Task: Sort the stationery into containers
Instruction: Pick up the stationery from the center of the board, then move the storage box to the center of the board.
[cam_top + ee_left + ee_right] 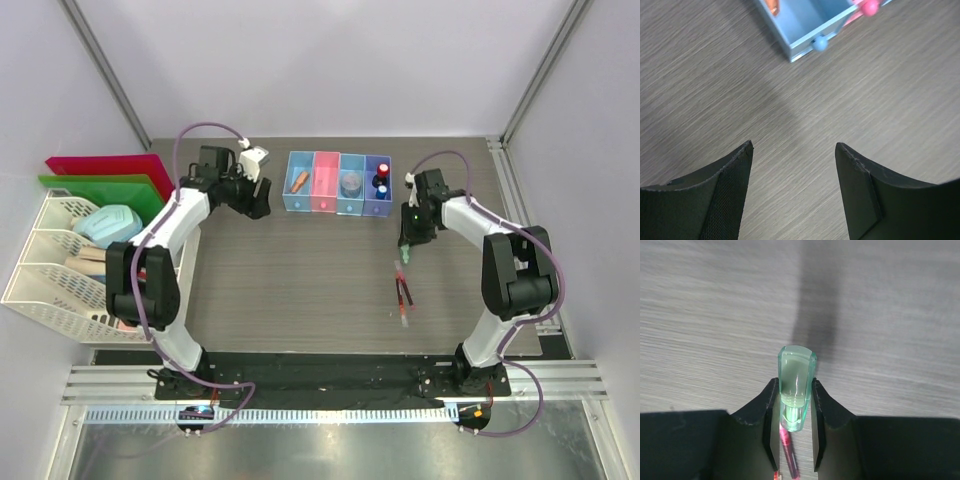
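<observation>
The four joined boxes point(337, 183) stand at the back middle. The left light blue box holds the orange marker point(300, 180). The purple box holds the red-capped and blue-capped bottles point(382, 178). My right gripper point(405, 243) is shut on the clear green eraser point(796, 380), held between its fingers point(821, 405) above the table, right of the boxes. Thin red-and-black pens point(402, 292) lie on the table below it, and one pen point(788, 455) shows under the eraser. My left gripper point(794, 146) is open and empty, just left of the boxes point(805, 25).
White wire-mesh trays point(40, 290) with pale blue objects point(108, 225) stand at the left edge. Red point(100, 163) and green point(100, 186) flat folders stand behind them. The second light blue box holds a round greyish item point(352, 183).
</observation>
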Tool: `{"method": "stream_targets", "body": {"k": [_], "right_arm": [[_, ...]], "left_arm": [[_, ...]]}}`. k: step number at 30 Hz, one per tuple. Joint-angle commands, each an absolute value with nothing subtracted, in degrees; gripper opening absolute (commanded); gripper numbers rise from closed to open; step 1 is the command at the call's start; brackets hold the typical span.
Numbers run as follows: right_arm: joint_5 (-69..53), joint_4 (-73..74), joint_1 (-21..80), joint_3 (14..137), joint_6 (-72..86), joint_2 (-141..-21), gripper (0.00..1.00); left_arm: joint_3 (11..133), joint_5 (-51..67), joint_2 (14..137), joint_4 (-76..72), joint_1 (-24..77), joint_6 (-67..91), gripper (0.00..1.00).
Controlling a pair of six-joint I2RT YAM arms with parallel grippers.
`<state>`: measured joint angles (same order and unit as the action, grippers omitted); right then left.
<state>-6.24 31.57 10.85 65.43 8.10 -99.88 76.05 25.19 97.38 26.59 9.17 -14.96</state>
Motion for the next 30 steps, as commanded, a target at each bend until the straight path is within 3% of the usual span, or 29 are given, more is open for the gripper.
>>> {"method": "stream_targets", "body": {"k": [1,14,30], "right_arm": [[-6.5,31.64,11.69,71.45,7.03,-98.0,0.01],[-9.58,31.73,17.31,89.98,5.1,-103.44,0.01],[-14.76,31.64,23.82,114.16,3.6,-116.54,0.01]], "left_arm": [[79.62,19.52,101.59,23.12,8.61,-13.28,0.67],[101.58,7.83,120.49,21.01,8.61,-8.35,0.66],[110.21,7.21,131.31,22.23,15.73,-14.32,0.66]]}}
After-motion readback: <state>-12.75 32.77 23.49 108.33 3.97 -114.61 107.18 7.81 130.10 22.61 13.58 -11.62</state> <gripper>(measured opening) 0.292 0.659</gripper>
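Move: I hold the green marker in my right hand; the box's leftmost compartment, with the orange marker in it, lies about 23 cm ahead and 24 cm left, roughly level. The pink compartment beside it is 23 ahead, 17 left; the round jar 23 ahead, 11 left; the red pens about 12 cm back, straight behind. From my empty left hand the leftmost compartment is some 18 cm ahead, 6 right and 11 below. With the green marker still pinched, my right hand sweeps left, up and forward, roughly 16, 16 and 13 cm, towards the box, fingertips tipping outward and the wrist turning counter-clockwise. Meanwhile my left hand, fingers open, reaches about 15 cm forward and sinks 7 to the box's left wall, edging right at the end. ##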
